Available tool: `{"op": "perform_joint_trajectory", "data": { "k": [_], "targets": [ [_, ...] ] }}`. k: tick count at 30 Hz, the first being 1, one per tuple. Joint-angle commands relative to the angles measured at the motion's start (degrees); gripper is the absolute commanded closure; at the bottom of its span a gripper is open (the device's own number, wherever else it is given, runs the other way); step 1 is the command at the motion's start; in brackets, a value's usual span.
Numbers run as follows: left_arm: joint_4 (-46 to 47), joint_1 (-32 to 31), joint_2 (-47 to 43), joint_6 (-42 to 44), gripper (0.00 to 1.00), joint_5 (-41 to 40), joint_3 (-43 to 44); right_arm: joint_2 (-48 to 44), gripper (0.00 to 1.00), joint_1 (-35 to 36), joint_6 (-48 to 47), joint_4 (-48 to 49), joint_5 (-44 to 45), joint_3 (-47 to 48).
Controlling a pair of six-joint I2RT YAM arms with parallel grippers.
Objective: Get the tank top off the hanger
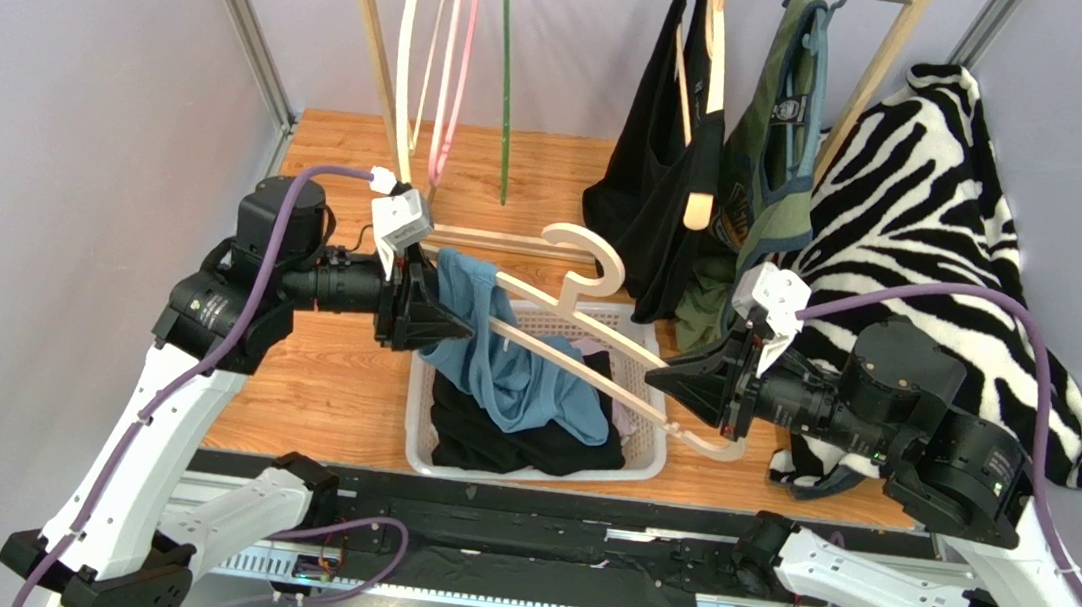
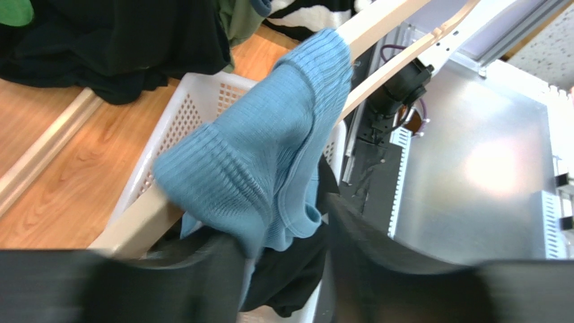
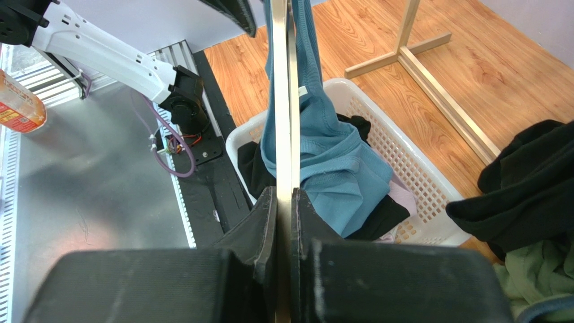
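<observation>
A blue ribbed tank top (image 1: 518,369) is draped over one arm of a cream wooden hanger (image 1: 572,352) held slanted above a white laundry basket (image 1: 644,458). My right gripper (image 1: 667,382) is shut on the hanger's upper bar; in the right wrist view the bar (image 3: 286,101) runs straight out between its pads. My left gripper (image 1: 447,327) is at the tank top's upper left edge. In the left wrist view its jaws (image 2: 283,229) stand apart and blurred, with the lower fold of the tank top (image 2: 256,155) hanging down between them. The tank top's tail (image 3: 337,161) drops into the basket.
Dark clothes lie in the basket (image 3: 418,161). Behind it stands a wooden clothes rack with empty hangers (image 1: 444,67), a black garment (image 1: 662,151) and a green one (image 1: 768,147). A zebra-print cloth (image 1: 935,209) is at the right. The rack's foot (image 3: 431,87) lies on the floor.
</observation>
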Motion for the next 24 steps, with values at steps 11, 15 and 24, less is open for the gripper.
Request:
{"op": "perform_joint_trajectory", "data": {
  "k": [11, 15, 24],
  "targets": [
    [0.8, 0.3, -2.6, 0.1, 1.0, -0.4, 2.6, -0.3, 1.0, 0.2, -0.3, 2.7, 1.8, 0.1],
    [-1.6, 0.4, -2.7, 1.3, 1.0, -5.2, 6.1, -1.7, 1.0, 0.2, -0.3, -0.2, 3.7, 0.0],
    [-4.9, 0.8, 1.2, 0.7, 1.0, -16.9, 20.0, -6.1, 1.0, 0.2, 2.7, -10.6, 5.9, 5.2]
  ]
}}
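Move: The blue tank top hangs bunched over the left part of the wooden hanger. Its near edge is right between the half-closed left fingers, and its middle is about 5 cm to their right, level ahead, and some 6 cm lower. The hanger's middle is about 11 cm to the left hand's right, level ahead and 1 cm higher; the basket is some 8 cm right, 7 back and 26 below. From the right hand, already gripping the hanger, the tank top is about 17 cm left, 3 ahead and 5 below. The left fingers shut the rest of the way on the ribbed edge of the tank top near the hanger's left end, hold almost in place for a moment, then pull the pinched cloth up about 8 cm and slightly left, away from the basket, the wrist rolling and its fingertips swinging forward by some 15 degrees. The right hand keeps its grip on the hanger, eases a centimetre left, then draws it about 4 cm back to the right, sinking a little, so the two hands pull apart. ##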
